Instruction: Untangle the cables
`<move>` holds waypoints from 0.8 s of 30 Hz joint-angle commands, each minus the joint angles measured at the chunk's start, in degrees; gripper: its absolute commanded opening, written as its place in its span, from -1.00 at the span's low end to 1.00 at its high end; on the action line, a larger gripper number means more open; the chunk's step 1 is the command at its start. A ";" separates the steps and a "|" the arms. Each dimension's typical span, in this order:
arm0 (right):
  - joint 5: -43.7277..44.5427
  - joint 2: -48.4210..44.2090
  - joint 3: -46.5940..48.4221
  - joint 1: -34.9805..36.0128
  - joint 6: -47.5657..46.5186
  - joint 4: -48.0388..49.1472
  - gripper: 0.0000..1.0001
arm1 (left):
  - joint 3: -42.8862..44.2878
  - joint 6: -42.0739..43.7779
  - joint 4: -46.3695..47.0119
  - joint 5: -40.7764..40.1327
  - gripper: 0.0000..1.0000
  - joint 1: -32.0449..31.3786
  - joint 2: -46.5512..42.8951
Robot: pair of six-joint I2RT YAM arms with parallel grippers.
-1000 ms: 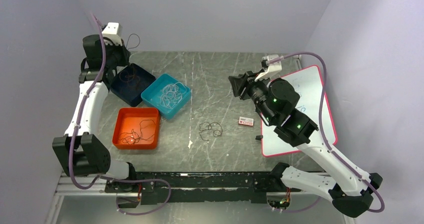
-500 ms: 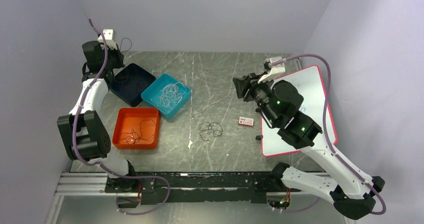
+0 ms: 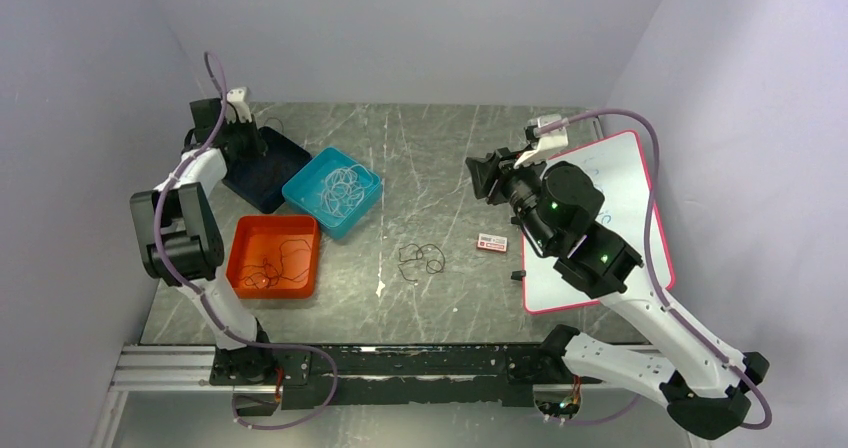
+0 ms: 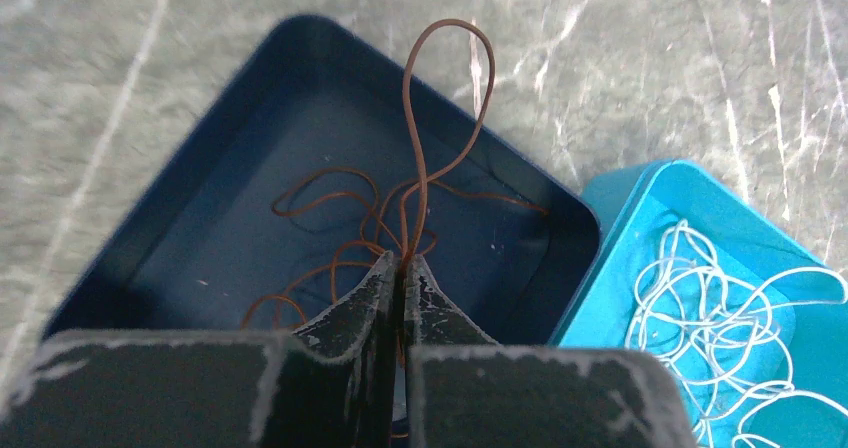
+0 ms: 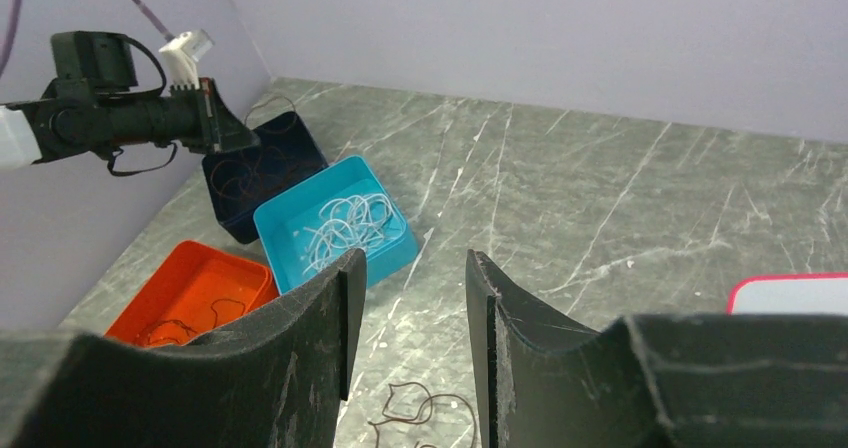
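Observation:
My left gripper (image 4: 400, 259) is shut on a thin brown cable (image 4: 412, 118) whose loop stands up over the dark blue tray (image 4: 200, 228); more brown strands lie in that tray. From above, the left gripper (image 3: 258, 142) hangs over the dark blue tray (image 3: 262, 183). Whitish cables (image 3: 342, 186) fill the teal tray (image 3: 362, 211). Dark cables (image 3: 272, 266) lie in the orange tray (image 3: 245, 236). A small dark tangle of cables (image 3: 420, 259) rests on the table, below my open, empty right gripper (image 5: 405, 268), which is raised at mid-right (image 3: 480, 174).
A red-edged whiteboard (image 3: 610, 208) lies on the table's right side under the right arm. A small white and red block (image 3: 492, 242) and a tiny black piece (image 3: 517, 275) sit left of it. Walls close in the left, back and right.
The left arm has moved mostly down near the table's back-left corner, lowering the gripped brown cable toward the dark blue tray. The right arm has barely shifted.

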 commanded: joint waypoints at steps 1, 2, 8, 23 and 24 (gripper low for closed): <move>0.08 0.14 -0.37 -0.20 -1.29 0.57 -0.10 | 4.27 -1.80 -7.11 3.17 -0.86 0.30 3.56; 0.09 0.11 -0.44 -0.23 -1.29 0.69 -0.10 | 5.58 -2.03 -9.13 2.60 -0.86 0.31 4.88; 0.04 -0.22 -1.05 -0.16 -1.11 1.45 -0.10 | 11.82 -1.59 -18.46 1.87 -0.85 0.30 11.36; -0.60 -0.33 -0.71 -0.19 -0.71 1.01 -0.09 | 13.08 -1.91 -20.70 1.05 -0.19 -0.09 11.33; -0.64 -0.24 -0.72 -0.16 -0.68 1.08 -0.09 | 13.01 -1.94 -20.46 0.89 -0.15 -0.08 10.58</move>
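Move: Right beneath the left hand, which still pinches the last of the brown cable, lies the dark blue bin it is being lowered into: its middle is some 9 cm down and about 2 cm back. The cyan bin with white cable is roughly 17 cm to the right and 8 cm back; the orange bin sits about 24 cm back, 7 cm right. From the idle right hand, the dark blue bin is some 43 cm left, 22 cm ahead and 36 cm lower. Sinking about 8 cm into the dark blue bin, quickly at first and then easing to a stop, the left hand tips its fingers some 20 degrees further down. Only in the latter half, near the bottom, do the fingers part from almost shut to roughly two fifths open, letting go of the brown cable over its own loops. ##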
